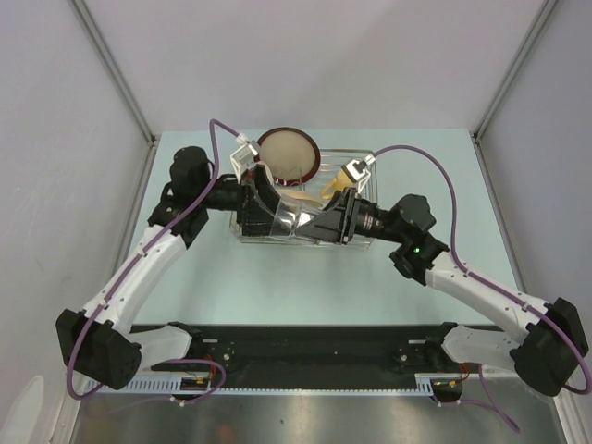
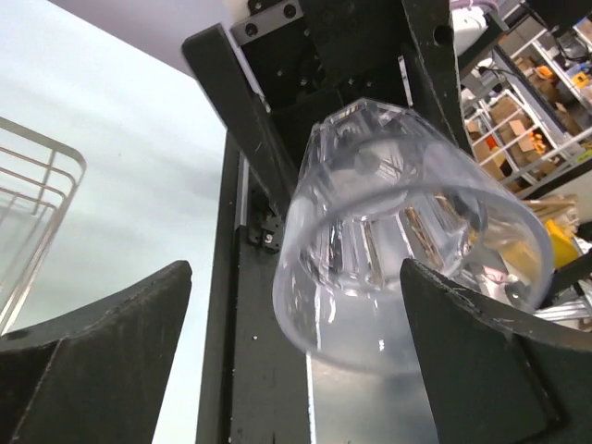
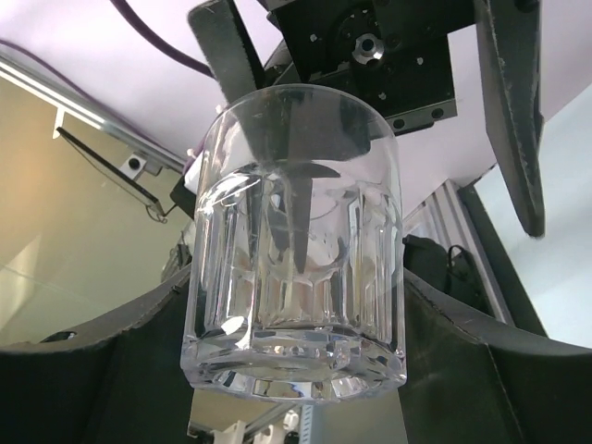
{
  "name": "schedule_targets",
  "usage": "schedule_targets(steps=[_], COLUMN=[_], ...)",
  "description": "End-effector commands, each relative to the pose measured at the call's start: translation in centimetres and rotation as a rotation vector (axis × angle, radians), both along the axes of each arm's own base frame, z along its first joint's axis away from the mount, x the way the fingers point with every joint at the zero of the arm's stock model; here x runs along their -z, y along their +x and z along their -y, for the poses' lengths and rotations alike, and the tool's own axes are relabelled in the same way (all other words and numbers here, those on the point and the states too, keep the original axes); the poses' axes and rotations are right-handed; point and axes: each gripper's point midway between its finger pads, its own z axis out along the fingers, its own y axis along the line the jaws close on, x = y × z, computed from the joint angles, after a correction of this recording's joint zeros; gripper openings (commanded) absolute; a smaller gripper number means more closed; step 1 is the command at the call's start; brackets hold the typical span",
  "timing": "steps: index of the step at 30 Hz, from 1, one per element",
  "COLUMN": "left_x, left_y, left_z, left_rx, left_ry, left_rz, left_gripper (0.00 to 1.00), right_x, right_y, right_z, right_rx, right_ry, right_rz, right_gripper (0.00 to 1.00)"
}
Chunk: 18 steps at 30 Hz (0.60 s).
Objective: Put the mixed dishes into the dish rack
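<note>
A small clear glass hangs in the air over the dish rack, between my two grippers. My right gripper is shut on the glass, with both pads pressed on its lower sides. My left gripper stands open around the same glass, and its left finger is well clear of it. From above, the left gripper and the right gripper face each other. A dark-red-rimmed beige plate stands in the rack's far part.
Below the arms, a cream and yellowish dish lies in the rack, mostly hidden. The rack's wire rim shows at the left of the left wrist view. A black rail runs along the near table edge.
</note>
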Motion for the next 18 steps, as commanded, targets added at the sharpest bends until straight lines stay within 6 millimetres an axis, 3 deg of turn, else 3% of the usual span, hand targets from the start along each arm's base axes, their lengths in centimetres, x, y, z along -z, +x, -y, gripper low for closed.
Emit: schedule_targets(steps=[1,4,7,8,10,11,13,14,15,16,18], left_x=[-2.3,-3.3,-5.4,-5.8,-6.7,-7.0,-7.0,-7.0,-7.0,-6.9,-6.4], left_y=[-0.4,0.5,0.4,0.9,2.3,2.3,3.7,3.7,4.1,4.3,5.2], left_z=[-1.0,-1.6,-3.4,-4.0,-6.2,-7.1,-9.6,-10.4,-11.5,-12.0,-13.1], left_rx=[-0.004,-0.032,-0.002,-0.021,-0.093,-0.101,-0.197,-0.204,-0.254,-0.277,-0.377], left_ry=[-0.009,-0.003,-0.023,-0.022,-0.025,-0.030,-0.028,-0.031,-0.028,-0.026,-0.009], left_rz=[0.092,0.106,0.136,0.131,0.123,0.129,0.148,0.158,0.171,0.171,0.180], left_gripper=[1.00,1.00,1.00,1.00,1.00,1.00,1.00,1.00,1.00,1.00,1.00], right_x=[-4.2,-3.7,-1.3,0.8,1.5,3.8,3.3,6.0,6.5,5.7,8.9], right_y=[0.4,0.6,2.4,3.5,4.5,5.0,6.8,7.8,8.7,9.6,11.0], right_z=[2.1,2.6,3.8,4.8,6.1,7.2,9.3,10.6,11.7,12.4,14.2], right_rx=[0.082,0.082,0.148,0.182,0.229,0.275,0.380,0.440,0.488,0.531,0.598], right_ry=[0.063,0.029,-0.097,-0.178,-0.252,-0.358,-0.439,-0.574,-0.622,-0.655,-0.836], right_rz=[0.103,0.077,-0.014,-0.096,-0.071,-0.147,-0.125,-0.159,-0.174,-0.158,-0.221], right_gripper=[0.00,0.00,0.00,0.00,0.00,0.00,0.00,0.00,0.00,0.00,0.00])
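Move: The glass is already in the right hand, bound for the free right end of the dish rack, about 21 cm ahead of that hand, 8 to its right and 30 below. From the same hand the yellow mug is some 25 cm ahead and 2 to the right, the tan plate roughly 20 ahead and 9 to the left, both about 27 lower. From the left hand, the rack spot is about 19 cm ahead, 19 right and 28 down. The right hand keeps its grip on the glass and draws it rightward out from between the left hand's already open fingers. It then carries the glass diagonally forward and right towards the rack's right end, about 10 cm each way, sinking some 4, while the wrist swings clockwise and tips the fingers down, each nearly 30 degrees. The left hand backs off left, forward and up, turning counter-clockwise, fingers wide open. ##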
